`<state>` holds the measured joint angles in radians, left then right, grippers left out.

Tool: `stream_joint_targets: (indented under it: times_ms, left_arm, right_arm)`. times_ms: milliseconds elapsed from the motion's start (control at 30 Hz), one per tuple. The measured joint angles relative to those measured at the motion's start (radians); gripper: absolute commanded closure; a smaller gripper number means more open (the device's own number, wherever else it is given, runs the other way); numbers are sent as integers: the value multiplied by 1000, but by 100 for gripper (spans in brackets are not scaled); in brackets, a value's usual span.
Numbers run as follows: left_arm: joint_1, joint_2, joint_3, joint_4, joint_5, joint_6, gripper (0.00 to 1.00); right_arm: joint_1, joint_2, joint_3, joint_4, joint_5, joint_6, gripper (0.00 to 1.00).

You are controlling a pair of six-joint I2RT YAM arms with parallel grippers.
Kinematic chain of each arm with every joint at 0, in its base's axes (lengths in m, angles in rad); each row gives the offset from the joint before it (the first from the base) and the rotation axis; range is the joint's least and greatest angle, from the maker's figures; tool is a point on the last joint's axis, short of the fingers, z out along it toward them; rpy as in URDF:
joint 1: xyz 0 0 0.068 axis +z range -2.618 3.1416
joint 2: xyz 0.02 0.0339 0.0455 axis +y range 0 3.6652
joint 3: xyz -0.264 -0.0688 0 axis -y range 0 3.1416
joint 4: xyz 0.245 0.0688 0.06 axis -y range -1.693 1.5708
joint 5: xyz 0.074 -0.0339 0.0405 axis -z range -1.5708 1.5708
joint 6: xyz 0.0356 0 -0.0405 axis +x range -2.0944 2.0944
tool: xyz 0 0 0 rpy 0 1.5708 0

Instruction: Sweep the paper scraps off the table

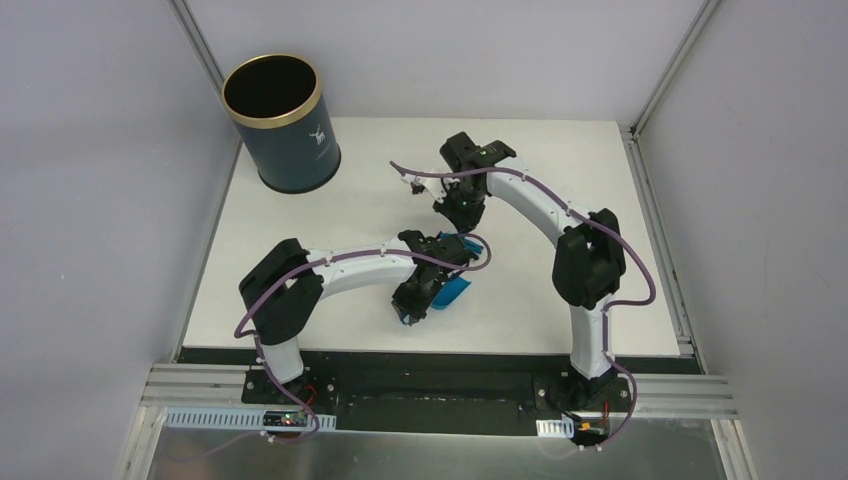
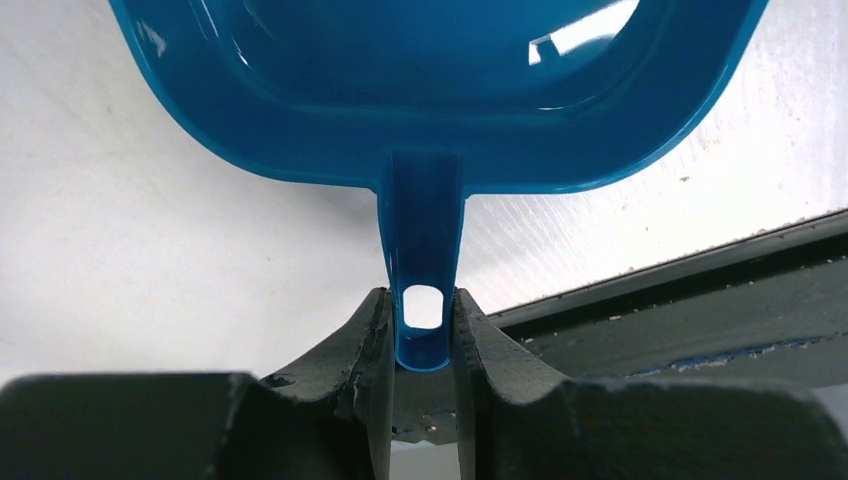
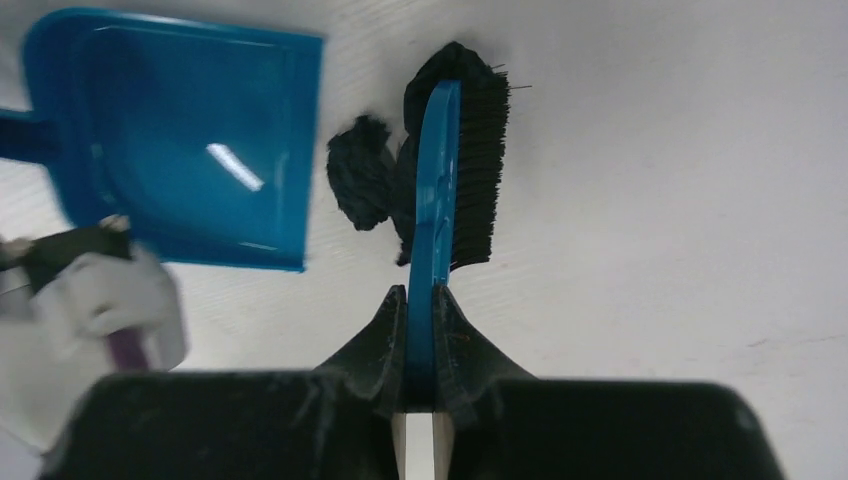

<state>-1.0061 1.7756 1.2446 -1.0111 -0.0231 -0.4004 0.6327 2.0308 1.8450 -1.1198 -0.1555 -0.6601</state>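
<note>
A black crumpled paper scrap [image 3: 362, 175] lies on the white table [image 3: 650, 200], between the open lip of the blue dustpan [image 3: 190, 140] and the black bristles of the blue hand brush [image 3: 437, 190]. My right gripper [image 3: 421, 305] is shut on the brush's handle, and the bristles rest against the table right beside the scrap. My left gripper [image 2: 423, 325] is shut on the dustpan's handle [image 2: 421, 230], with the pan [image 2: 430, 90] low over the table. From above, the dustpan [image 1: 455, 290] and the brush [image 1: 472, 243] meet at mid-table. Another black scrap shows partly under the brush.
A dark blue, gold-rimmed bin [image 1: 280, 120] stands at the table's far left corner. The table's black front edge [image 2: 700, 265] runs just in front of the dustpan. Grey walls enclose the table on three sides. The two arms come close together at the middle.
</note>
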Motion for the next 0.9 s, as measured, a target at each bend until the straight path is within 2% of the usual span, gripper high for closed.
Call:
stream_joint_targets:
  times_ms: [300, 500, 733, 900]
  left_arm:
    - [-1, 11, -34, 67, -9, 8, 100]
    - [0, -6, -91, 107, -29, 18, 100]
    - [0, -108, -214, 222, -60, 23, 100]
    - [0, -160, -251, 257, -72, 27, 100]
  right_arm:
    - [3, -20, -10, -143, -243, 127, 100]
    - [-48, -6, 20, -211, -358, 204, 100]
    - [-87, -6, 18, -219, -409, 243, 100]
    - [-97, -63, -3, -180, -332, 334, 100]
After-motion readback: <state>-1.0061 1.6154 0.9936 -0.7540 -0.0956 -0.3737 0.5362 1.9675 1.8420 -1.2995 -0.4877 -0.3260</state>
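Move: Right hand, gripping the brush: the dustpan's tray lies about 11 cm back and 4 cm left, some 10 cm below; two black paper scraps bunch against the bristles only about 2 cm back and 2 cm left, some 9 cm down. From the left hand, which holds the dustpan handle, the scraps are about 17 cm ahead and 9 cm right, the tray about 8 cm ahead and 7 cm right, both a few centimetres lower. Sweep the brush with the right gripper quickly back towards the left gripper, about 7 cm, driving the scraps over the dustpan's open lip; swing the fingertips back some 25 degrees, turn the wrist clockwise, then ease up about 3 cm. Keep the left gripper shut on the handle, sink it about 2 cm and shift slightly left, tipping the lip up a little towards the end. ##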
